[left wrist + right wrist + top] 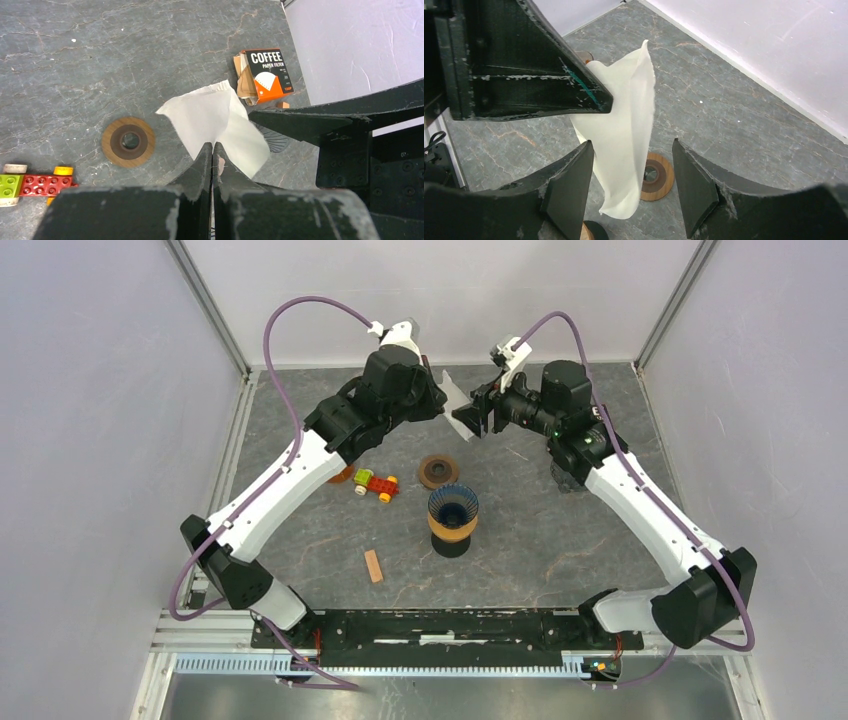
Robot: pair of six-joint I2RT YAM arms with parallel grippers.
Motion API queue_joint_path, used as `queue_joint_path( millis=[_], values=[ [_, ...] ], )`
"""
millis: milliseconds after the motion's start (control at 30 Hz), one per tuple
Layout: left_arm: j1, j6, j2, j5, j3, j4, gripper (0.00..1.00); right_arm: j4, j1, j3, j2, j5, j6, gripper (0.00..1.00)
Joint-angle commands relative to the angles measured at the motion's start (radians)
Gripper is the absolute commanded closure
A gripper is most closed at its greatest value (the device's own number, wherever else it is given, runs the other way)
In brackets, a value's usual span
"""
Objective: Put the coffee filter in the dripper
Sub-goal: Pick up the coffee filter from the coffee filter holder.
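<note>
The white paper coffee filter (215, 125) hangs in the air at the back of the table, pinched at one edge by my left gripper (212, 146), which is shut on it. My right gripper (632, 142) is open and faces the left one. Its two fingers stand on either side of the hanging filter (624, 130), whose left side lies close against the left finger (569, 185). The dripper (453, 512), a dark ribbed cone on a wooden collar, stands upright mid-table, in front of and below both grippers (462, 408).
A round wooden ring (438, 471) lies just behind the dripper. A toy brick car (375, 485) sits to its left, with a small wooden block (373, 565) nearer the front. An orange coffee filter box (265, 75) lies at the back right, near the wall.
</note>
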Motion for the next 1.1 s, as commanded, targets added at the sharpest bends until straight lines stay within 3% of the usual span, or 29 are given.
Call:
queue_joint_path(
  millis=[0, 367, 633, 867, 967, 1067],
  values=[
    [-0.002, 0.008, -0.042, 0.029, -0.008, 0.054, 0.98, 0.016, -0.010, -0.010, -0.026, 0.033, -0.005, 0.36],
    [0.001, 0.053, -0.051, 0.054, -0.029, 0.085, 0.98, 0.032, -0.017, -0.027, -0.027, -0.004, 0.011, 0.45],
    [0.005, 0.094, -0.065, 0.059, -0.044, 0.109, 0.98, 0.000, -0.024, -0.047, -0.052, 0.081, -0.037, 0.63],
    [0.005, 0.221, -0.085, 0.246, -0.114, 0.203, 0.98, -0.017, -0.024, -0.029, -0.055, 0.102, -0.038, 0.98],
    [0.005, 0.300, -0.095, 0.315, -0.153, 0.232, 0.97, -0.021, -0.024, -0.028, -0.059, 0.098, -0.037, 1.00],
    [0.005, 0.376, -0.111, 0.328, -0.179, 0.252, 0.84, -0.019, -0.024, -0.042, -0.070, 0.091, -0.080, 1.00]
  ],
)
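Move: The coffee filter, held in the left fingers, has its middle about 2 cm to the right of the left hand and 1 cm ahead, nearly level with it. From the open right hand the filter's middle is some 2 cm left and 1 cm ahead. Counted from the right hand, the dripper stands about 13 cm back, 3 cm left and 20 cm below; the wooden lid lies some 6 cm ahead, 5 cm left and 32 cm below. Rightward and down by about 3 cm in all, the right hand eases with its fingers astride the coffee filter and closes them from two-thirds open to shut, pinching the right-hand part of the paper. The left hand keeps its hold and, mostly late on, shifts back and right some 3 cm, turning nearly 20 degrees clockwise; its fingers barely begin to part at the end. ##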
